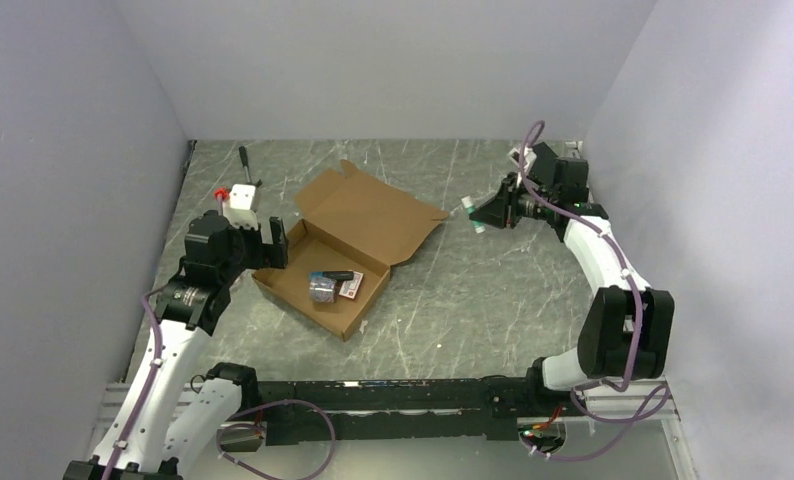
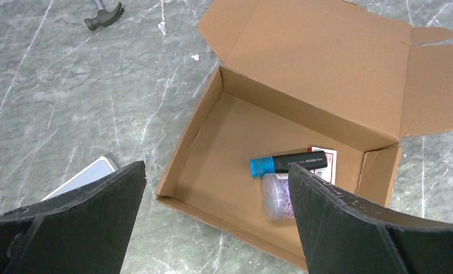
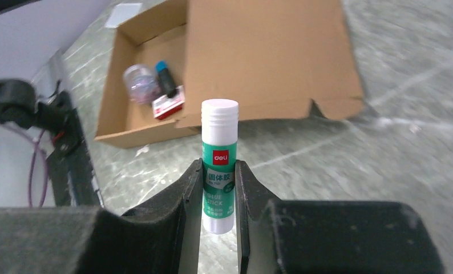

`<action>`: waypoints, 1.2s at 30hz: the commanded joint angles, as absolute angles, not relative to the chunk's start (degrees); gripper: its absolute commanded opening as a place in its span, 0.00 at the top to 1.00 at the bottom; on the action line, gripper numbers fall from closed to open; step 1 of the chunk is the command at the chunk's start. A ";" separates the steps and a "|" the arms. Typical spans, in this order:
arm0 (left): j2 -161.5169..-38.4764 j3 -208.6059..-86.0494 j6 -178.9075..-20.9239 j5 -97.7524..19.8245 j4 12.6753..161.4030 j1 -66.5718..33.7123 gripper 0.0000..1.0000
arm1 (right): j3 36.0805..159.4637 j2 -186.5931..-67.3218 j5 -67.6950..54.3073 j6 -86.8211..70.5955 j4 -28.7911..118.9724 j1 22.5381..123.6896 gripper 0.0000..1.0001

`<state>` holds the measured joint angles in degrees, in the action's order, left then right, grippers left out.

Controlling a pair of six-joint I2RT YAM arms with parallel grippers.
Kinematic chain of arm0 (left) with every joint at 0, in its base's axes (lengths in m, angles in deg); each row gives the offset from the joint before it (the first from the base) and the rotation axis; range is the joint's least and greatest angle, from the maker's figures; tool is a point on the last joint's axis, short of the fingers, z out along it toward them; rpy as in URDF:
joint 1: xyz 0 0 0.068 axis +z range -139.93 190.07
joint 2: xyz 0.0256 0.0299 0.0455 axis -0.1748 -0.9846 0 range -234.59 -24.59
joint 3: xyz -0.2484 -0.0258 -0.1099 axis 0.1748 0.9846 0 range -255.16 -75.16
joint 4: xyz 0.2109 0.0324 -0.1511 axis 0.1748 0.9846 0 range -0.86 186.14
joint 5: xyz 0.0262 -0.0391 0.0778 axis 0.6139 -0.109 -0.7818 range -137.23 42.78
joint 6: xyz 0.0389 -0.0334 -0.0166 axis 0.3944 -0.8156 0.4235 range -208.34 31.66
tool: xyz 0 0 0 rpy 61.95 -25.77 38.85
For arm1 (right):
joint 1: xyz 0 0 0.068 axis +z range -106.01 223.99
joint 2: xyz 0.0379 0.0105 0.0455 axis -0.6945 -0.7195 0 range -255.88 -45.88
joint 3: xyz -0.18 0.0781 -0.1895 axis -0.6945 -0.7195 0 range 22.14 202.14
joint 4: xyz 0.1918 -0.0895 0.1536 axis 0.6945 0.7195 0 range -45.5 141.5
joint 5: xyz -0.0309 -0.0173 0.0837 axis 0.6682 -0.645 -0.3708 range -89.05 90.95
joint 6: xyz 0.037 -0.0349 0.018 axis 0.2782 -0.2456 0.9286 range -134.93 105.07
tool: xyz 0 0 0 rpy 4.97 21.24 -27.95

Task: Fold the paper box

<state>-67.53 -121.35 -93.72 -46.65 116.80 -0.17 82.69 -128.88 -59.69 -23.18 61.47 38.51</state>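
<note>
The paper box (image 1: 368, 215) lies open on the table, its lid flap spread flat toward the back right. Inside its tray (image 2: 224, 137) lie a black marker with a blue cap (image 2: 287, 164), a clear jar of clips (image 2: 276, 197) and a red-and-white card (image 2: 330, 155). My left gripper (image 1: 273, 245) hovers at the tray's left corner, open and empty, with its fingers (image 2: 217, 168) straddling that near corner. My right gripper (image 1: 481, 213) is raised to the right of the box, shut on a green-and-white glue stick (image 3: 219, 148) that stands upright between the fingers (image 3: 219, 165). The box (image 3: 258, 57) lies beyond it.
A hammer (image 2: 104, 16) lies on the table behind and left of the box (image 1: 245, 160). A flat white object (image 2: 87, 177) rests on the table under my left finger. Enclosure walls stand on the left, back and right.
</note>
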 commanded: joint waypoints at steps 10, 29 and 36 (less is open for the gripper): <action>-69.27 -121.56 -94.15 -46.53 115.21 1.62 0.01 | 86.74 -130.75 -67.52 -31.60 66.64 54.73 1.00; -70.82 -121.21 -93.40 -46.54 114.97 1.80 0.02 | 96.74 -139.43 -52.92 -32.07 70.49 70.55 0.97; -70.90 -121.12 -93.26 -46.36 114.73 1.80 0.02 | 103.68 -145.20 -48.50 -33.71 75.52 73.56 0.96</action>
<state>-71.24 -121.33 -93.68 -46.60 116.78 1.49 99.06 -143.61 -51.45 -31.66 72.40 72.22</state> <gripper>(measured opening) 0.986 0.248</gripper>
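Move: The glue stick is already in my right hand's fingers. The paper box's open tray, where I'm taking it, has its middle about 36 cm to the left, 8 cm back and 17 cm below. In it lie the jar (36 left, 11 back), the black marker (33 left, 7 back) and the red-white pack (29 left, 9 back). The raised lid's middle is 24 left, 9 ahead. From my left hand the tray is 12 cm right, level, 19 below. I carry the glue stick in my right hand some 19 cm left towards the tray, drawing back about 8 cm on the way and easing 2 cm forward and slightly down at the end, to just short of the tray's right-hand corner. The hand turns about 30 degrees counter-clockwise, grip kept; my open left hand sinks about 2 cm. ##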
